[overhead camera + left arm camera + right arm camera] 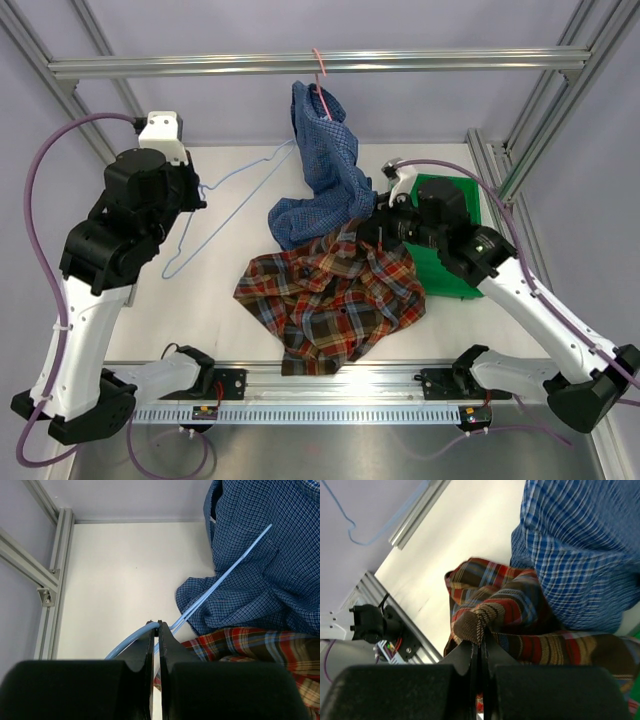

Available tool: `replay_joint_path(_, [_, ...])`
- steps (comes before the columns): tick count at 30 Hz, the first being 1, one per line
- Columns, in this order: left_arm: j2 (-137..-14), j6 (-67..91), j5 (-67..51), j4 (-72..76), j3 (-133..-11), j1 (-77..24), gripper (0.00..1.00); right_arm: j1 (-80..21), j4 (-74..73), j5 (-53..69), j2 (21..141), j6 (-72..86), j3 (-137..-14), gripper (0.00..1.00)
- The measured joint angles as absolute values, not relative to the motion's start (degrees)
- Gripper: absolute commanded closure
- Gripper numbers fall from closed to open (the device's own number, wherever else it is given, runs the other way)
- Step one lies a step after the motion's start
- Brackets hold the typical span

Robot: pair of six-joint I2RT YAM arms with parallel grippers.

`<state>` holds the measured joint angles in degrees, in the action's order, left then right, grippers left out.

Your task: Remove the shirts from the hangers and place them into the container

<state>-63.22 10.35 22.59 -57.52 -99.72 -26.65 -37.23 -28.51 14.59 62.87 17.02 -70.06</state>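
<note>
My left gripper (159,625) is shut on the wire of the light blue hanger (226,569), held off the table at the left (199,197); no shirt hangs on it. The blue checked shirt (322,165) hangs from the pink hanger (320,78), which is hooked on the top rail, and its lower part bunches on the table. The plaid shirt (335,295) lies spread at the front middle. My right gripper (480,639) is shut on a fold of the plaid shirt (492,607) at its far right edge (378,228). The green container (455,275) sits at the right, partly under my right arm.
An aluminium frame rail (300,64) crosses the back, with uprights at both sides. A rail (330,375) with the arm bases runs along the near edge. The blue shirt (575,555) hangs close above my right gripper.
</note>
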Motion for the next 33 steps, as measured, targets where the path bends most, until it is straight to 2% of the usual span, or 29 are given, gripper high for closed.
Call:
replay_joint_path(7, [-61.2,10.5,23.0,-57.6,-99.7,-26.7,1.00,-40.7,-23.8,17.0,72.8,18.6,-66.4,1.00])
replay_joint_path(13, [-61.6,10.5,22.9,-57.7,-100.5,-26.7,1.00,-47.6,-21.2,12.3,85.6,19.6,-65.0,0.98])
replay_joint_path(14, [-61.6,10.5,22.8,-57.7,-100.5,-26.7,1.00,-48.7,-21.1,11.2,87.3,19.8,-64.4,0.81])
replay_joint_path(15, [-61.6,10.5,22.8,-57.7,-100.5,-26.7,1.00,-49.4,-20.7,10.4,88.4,20.1,-63.6,0.69])
replay_joint_path(16, [-61.6,10.5,22.7,-57.8,-100.5,-26.7,1.00,-50.0,-20.2,9.7,88.8,20.3,-62.5,0.61])
replay_joint_path(17, [-61.6,10.5,22.7,-57.8,-100.5,-26.7,1.00,-50.4,-19.6,9.5,88.9,20.3,-61.0,0.41])
replay_joint_path(18, [-61.6,10.5,22.6,-57.8,-100.5,-26.7,1.00,-50.7,-18.3,9.2,88.4,20.0,-58.7,0.27])
replay_joint_path(19, [-61.6,10.5,22.5,-57.8,-100.5,-26.7,1.00,-50.8,-17.9,9.1,88.1,20.5,-57.8,0.18])
replay_joint_path(20, [-61.6,10.5,22.5,-57.8,-100.5,-26.7,1.00,-50.8,-16.4,9.5,87.3,20.0,-55.7,0.05])
replay_joint_path(21, [-61.6,10.5,22.5,-57.8,-100.5,-26.7,1.00,-50.8,-15.9,9.7,86.5,20.3,-54.3,0.01])
replay_joint_path(33, [-61.1,10.5,19.7,-57.8,-100.5,-26.7,1.00,-52.0,-8.1,17.5,84.9,16.7,-46.5,0.00])
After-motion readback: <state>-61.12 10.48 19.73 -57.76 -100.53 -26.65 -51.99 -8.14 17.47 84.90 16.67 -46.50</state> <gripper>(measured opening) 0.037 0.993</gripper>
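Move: The plaid shirt hangs from the closed right fingers, most of it already heaped on the table; the heap's middle lies about 26 cm below that hand, 9 cm back and 6 cm to its left. The blue shirt hangs some 13 cm ahead, 8 cm left and 10 cm lower; the green container is about 7 cm ahead, 16 cm right and 28 cm down. From the left hand, still holding the empty hanger, the heap is 12 cm back, 25 cm right and 37 cm below. The plaid shirt's held part is lowered onto its own heap on the table: the right hand drops about 24 cm, slanting some 8 cm left while the wrist tips further down. Near the bottom the fingers open wide and let go of the cloth, then the hand draws back about 5 cm, low in the folds, turning a little counter-clockwise. ##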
